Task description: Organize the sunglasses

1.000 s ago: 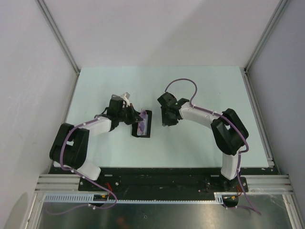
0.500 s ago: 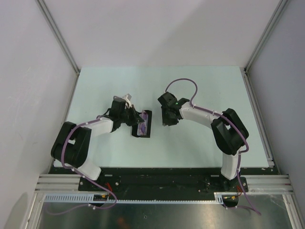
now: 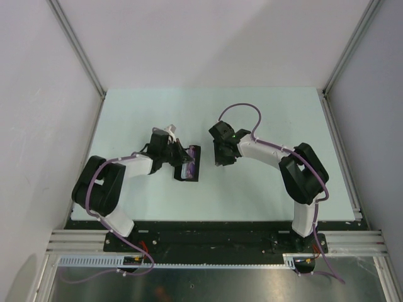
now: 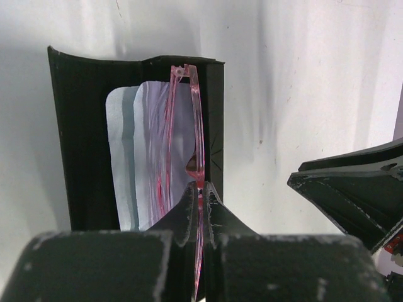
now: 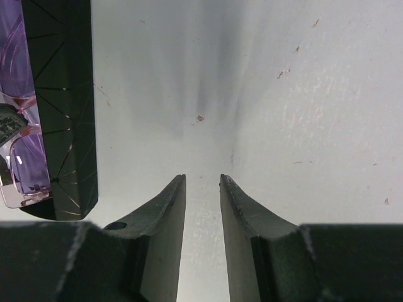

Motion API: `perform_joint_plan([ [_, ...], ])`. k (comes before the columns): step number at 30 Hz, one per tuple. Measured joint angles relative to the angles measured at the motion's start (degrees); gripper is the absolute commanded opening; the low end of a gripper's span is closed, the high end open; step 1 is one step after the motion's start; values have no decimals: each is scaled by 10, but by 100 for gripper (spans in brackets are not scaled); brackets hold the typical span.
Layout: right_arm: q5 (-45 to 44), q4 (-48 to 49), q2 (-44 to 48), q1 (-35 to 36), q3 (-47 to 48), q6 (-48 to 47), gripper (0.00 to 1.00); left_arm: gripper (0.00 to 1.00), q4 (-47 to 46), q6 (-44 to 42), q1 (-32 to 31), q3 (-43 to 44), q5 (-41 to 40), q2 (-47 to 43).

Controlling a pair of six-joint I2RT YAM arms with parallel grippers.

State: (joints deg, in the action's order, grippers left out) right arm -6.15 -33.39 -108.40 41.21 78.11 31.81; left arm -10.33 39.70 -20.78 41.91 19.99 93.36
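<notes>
The sunglasses (image 4: pixel 196 126), with a thin pink frame and purple lenses, hang edge-on over an open black case (image 4: pixel 82 126) that holds a pale blue cloth (image 4: pixel 123 157). My left gripper (image 4: pixel 200 186) is shut on the frame's rim. In the top view the left gripper (image 3: pixel 178 155) sits at the left side of the case (image 3: pixel 195 153), with the sunglasses (image 3: pixel 187 166) over it. My right gripper (image 5: pixel 202 179) is nearly shut with nothing between its fingers, just right of the case (image 5: pixel 63 94). A purple lens of the sunglasses (image 5: pixel 22 163) shows at the left edge of the right wrist view.
The pale table (image 3: pixel 271 113) spreads behind and to the right of both arms. White walls and metal rails close it on three sides. The right gripper's finger (image 4: pixel 352 189) shows to the right of the case in the left wrist view.
The left arm has shifted a little to the right, bringing the sunglasses further over the case. The right arm has not moved.
</notes>
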Motion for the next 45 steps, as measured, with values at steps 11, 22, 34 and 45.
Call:
perform_joint_plan([
  [11, 0, 0, 0, -1, 0, -3, 33, 0, -26, 4, 0, 0, 14, 18],
  [22, 0, 0, 0, -1, 0, -3, 34, 4, -43, 9, 0, -2, 28, 28],
  [34, 0, 1, 0, -1, 0, -4, 34, 34, -55, 17, 0, -9, 24, 37],
  [45, 4, 5, 0, -1, 0, -6, 34, 43, -37, 16, -1, -10, 16, 24],
])
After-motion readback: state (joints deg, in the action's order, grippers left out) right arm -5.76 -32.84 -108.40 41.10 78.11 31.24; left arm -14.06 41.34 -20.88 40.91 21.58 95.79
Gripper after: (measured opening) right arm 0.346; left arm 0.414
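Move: The left hand holds the folded sunglasses by the bridge, their middle at its fingertips, lengthwise over the open black case, whose middle is about 1 cm to its left, level front to back and some 3 cm below. The cleaning cloth lies in the case, also about 1 cm left and 2 cm below; the open right gripper waits roughly 11 cm to the right and 1 cm back. From the right hand the case is about 12 cm left, level front to back and 3 cm lower. Still pinching the sunglasses at the bridge, the left hand eases about 1 cm to the right and slightly down, setting them towards the right-hand side of the open case with hardly any turn of the wrist. Then its fingers spread from shut to some two-fifths open and let go of the bridge while the hand sinks roughly another half centimetre, the tips staying low on either side of the frame as it drifts a touch back left and barely starts to lift. ##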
